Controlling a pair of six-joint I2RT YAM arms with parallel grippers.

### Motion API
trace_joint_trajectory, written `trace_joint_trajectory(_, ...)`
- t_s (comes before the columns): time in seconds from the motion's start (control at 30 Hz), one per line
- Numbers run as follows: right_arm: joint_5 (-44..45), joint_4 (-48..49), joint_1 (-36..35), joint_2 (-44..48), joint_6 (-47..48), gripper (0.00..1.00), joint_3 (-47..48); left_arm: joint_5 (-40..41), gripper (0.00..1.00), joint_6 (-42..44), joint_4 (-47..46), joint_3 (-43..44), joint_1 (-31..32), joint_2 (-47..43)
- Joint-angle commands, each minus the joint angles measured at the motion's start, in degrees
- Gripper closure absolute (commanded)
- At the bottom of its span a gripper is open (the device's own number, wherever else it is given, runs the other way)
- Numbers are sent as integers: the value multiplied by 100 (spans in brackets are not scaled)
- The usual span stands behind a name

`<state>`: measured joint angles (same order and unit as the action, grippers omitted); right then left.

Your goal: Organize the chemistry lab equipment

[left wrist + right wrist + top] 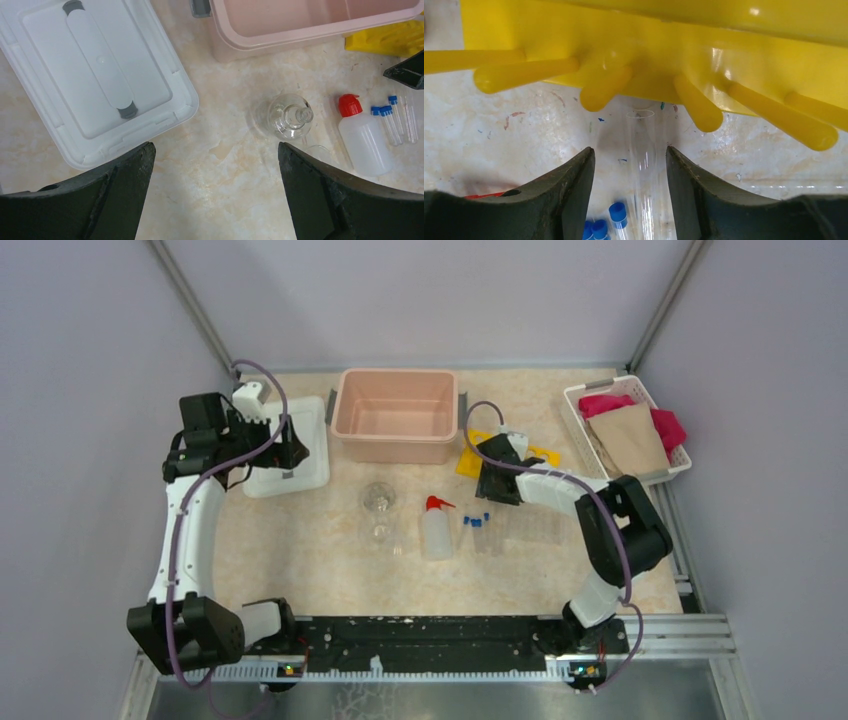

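Note:
A small clear glass flask point(379, 498) point(290, 116) stands mid-table. Right of it are a white squeeze bottle with a red nozzle point(436, 528) point(364, 137) and blue-capped tubes point(477, 530) point(395, 120) point(618, 215) lying flat. The yellow tube rack point(468, 462) point(385, 40) point(664, 45) stands upright behind them, pegs toward my right gripper point(497, 480) point(629, 150). A clear uncapped tube point(644, 150) lies between its jaws, close to the right finger, with a gap on the left. My left gripper point(288, 445) point(215, 146) hangs wide open over bare table.
A pink bin point(395, 373) point(300, 37) stands at the back centre. A white lid with a grey-ended handle point(305, 465) point(95, 75) lies left of it. At the back right is a white basket point(578, 430) of pink and tan cloths.

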<state>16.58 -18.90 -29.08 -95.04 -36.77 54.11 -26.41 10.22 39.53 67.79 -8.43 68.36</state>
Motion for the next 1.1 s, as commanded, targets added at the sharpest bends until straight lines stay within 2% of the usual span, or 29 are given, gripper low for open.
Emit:
trace_joint_trajectory(0.0, 179, 349, -88, 61, -99, 48, -176, -236, 1, 132, 170, 311, -11, -104)
trace_joint_trajectory(0.2, 162, 474, -97, 65, -98, 59, -320, -454, 1, 6, 183, 376, -12, -92)
trace_joint_trajectory(0.33, 188, 454, -97, 173, -24, 71, -319, -576, 1, -106, 150, 378, -17, -93)
trace_joint_trajectory(0.7, 159, -24, -301, 1034, 310, 96, 302, -1010, 1, -164, 138, 340, -1, -135)
trace_joint_trajectory(0.9, 118, -469, -821, 1710, 305, 100, 1000, -1449, 1, -145, 46, 293, 50, -239)
trace_joint_trajectory(1.07, 173, -427, -1356, 1877, 191, 100, 1808, -2205, 1, -188, -390, -9, 236, -541)
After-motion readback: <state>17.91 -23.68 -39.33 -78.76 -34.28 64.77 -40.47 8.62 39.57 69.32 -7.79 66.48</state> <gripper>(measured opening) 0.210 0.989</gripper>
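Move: The clear test tube lies lengthwise fore-and-aft between the right hand's open fingers, its rim just ahead of them and its middle about 5 cm back and 1 cm below. The blue-capped tubes are roughly 4 cm left and 6 cm back, the wash bottle some 12 cm left and 5 cm back, and the yellow rack about 8 cm ahead and 2 cm right. From the left hand, the clear tube lies some 38 cm right, 5 cm back and 21 cm below. The right hand stays low in front of the yellow rack while its half-open fingers close and pinch the clear test tube near its open end, then lifts it some 16 cm, swinging about 7 cm left in the second half of the rise as the fingertips tip up roughly 20 degrees and the hand turns a little counter-clockwise. Meanwhile the left hand, still wide open and empty, drifts about 4 cm right and 3 cm up, turning some 10 degrees clockwise. ##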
